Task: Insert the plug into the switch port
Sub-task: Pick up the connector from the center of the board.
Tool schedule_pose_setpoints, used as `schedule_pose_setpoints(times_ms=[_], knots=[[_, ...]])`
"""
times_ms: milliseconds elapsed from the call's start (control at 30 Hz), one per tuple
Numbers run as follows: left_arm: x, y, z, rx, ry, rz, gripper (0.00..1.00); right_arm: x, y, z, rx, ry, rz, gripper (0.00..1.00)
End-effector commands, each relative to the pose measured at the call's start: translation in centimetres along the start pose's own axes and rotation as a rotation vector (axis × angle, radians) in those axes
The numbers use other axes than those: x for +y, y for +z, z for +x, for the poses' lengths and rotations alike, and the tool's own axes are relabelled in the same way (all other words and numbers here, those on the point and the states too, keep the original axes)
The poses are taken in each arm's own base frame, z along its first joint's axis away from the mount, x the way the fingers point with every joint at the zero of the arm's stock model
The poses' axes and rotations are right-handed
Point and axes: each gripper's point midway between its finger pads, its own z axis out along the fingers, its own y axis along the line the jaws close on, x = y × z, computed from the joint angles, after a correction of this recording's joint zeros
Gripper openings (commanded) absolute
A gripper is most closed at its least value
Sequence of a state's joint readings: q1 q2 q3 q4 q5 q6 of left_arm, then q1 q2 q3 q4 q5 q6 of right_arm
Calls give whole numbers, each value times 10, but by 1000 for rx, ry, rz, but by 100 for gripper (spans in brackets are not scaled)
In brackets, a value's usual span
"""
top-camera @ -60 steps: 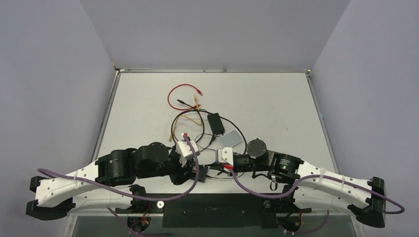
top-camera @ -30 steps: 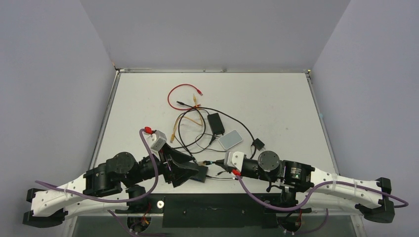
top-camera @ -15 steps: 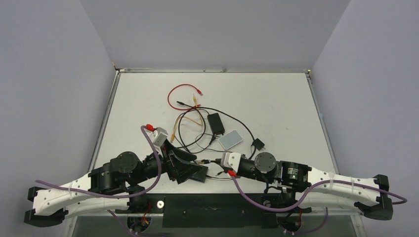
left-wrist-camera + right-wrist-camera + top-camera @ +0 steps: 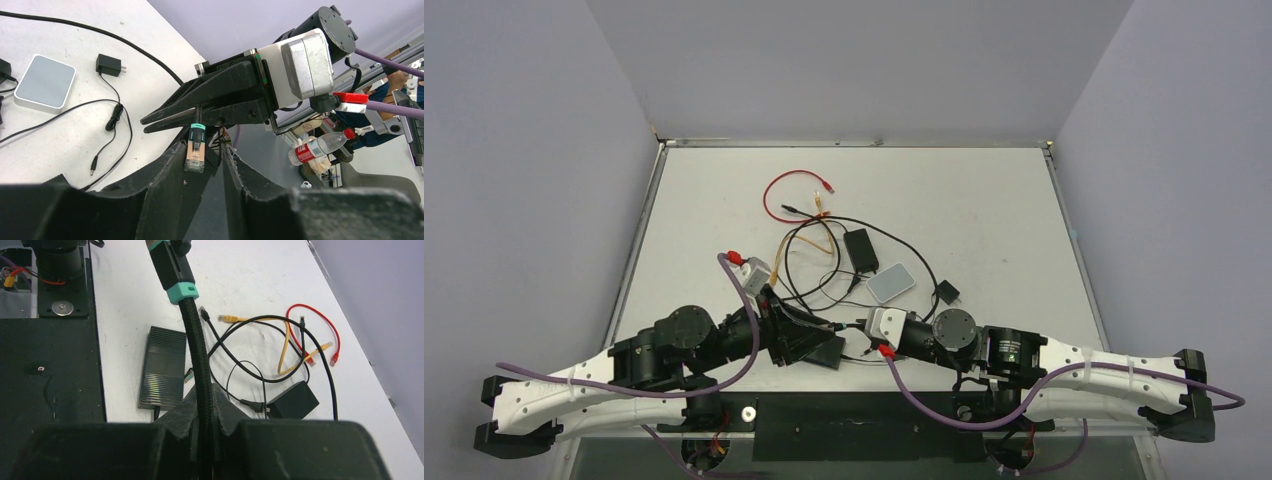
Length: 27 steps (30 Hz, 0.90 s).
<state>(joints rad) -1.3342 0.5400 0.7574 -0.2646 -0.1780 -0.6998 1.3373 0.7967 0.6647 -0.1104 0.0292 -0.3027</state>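
Observation:
The plug (image 4: 195, 150), a clear connector with a teal boot, hangs on a black braided cable (image 4: 200, 360). My right gripper (image 4: 204, 390) is shut on that cable just behind the boot (image 4: 179, 290). My left gripper (image 4: 204, 147) faces it, fingers apart around the plug. The plug rests against the left finger (image 4: 167, 175), with a gap to the other one. In the top view both grippers meet near the table's front, left (image 4: 816, 330) and right (image 4: 852, 328). The flat black ribbed switch (image 4: 164, 367) lies under them, also seen as the switch (image 4: 828, 352). Its switch port is hidden.
A light grey pad (image 4: 891, 283) and a black adapter brick (image 4: 861, 248) lie behind the grippers. Red (image 4: 789, 195), yellow (image 4: 809, 245) and black cables are tangled there. A small wall plug (image 4: 946, 293) sits to the right. The table's front edge is close.
The left gripper has risen and turned beside the right gripper and narrowed its fingers around the plug. The right gripper has turned slightly with the cable.

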Motion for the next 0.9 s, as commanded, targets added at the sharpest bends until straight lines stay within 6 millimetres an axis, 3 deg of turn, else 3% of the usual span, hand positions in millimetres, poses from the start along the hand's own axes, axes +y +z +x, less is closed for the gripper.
schedule_pose_setpoints(times_ms=[0,167,267,333,433,500,667,867], knots=[[-13,1,-11,-30,-9,46,27,-14,-2,-27,-77,6,58,0],[-7,3,-6,-17,-3,21,0,-14,-3,-25,-73,12,62,0],[-3,3,-5,-17,1,2,0,-12,-5,-26,-69,12,46,0],[0,4,-3,-11,6,-8,0,-11,-8,-26,-64,11,37,8],[2,6,2,10,25,-9,0,-9,-16,-29,-76,2,14,31],[4,7,6,27,42,-12,0,-7,-20,-34,-87,0,-12,40],[5,5,14,60,93,6,0,8,-28,-42,-101,-17,-113,46],[-6,-3,23,119,200,97,0,11,-36,-56,-136,-27,-171,52]])
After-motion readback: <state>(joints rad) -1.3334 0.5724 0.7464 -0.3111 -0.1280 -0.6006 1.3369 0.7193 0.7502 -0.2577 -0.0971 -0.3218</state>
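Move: The plug sits in the gap of the left hand's part-open fingers, about 1 cm ahead and 1 cm right of its hand point. The right fingers are shut on the cable behind it, the plug some 5 cm to their left, 1 cm back and 3 cm higher. Roughly 22 cm below the left hand lie the black ribbed box, 3 cm ahead and 7 cm left, and the grey box, 19 cm ahead and 13 cm right. The left fingers close on the plug and pinch it; only then do the right fingers let go of the cable, opening about halfway. The right hand then backs off from the plug, some 4 cm up and back and a little to the right, turning slightly counter-clockwise, while the left hand keeps its grip and sinks nearly 3 cm. ##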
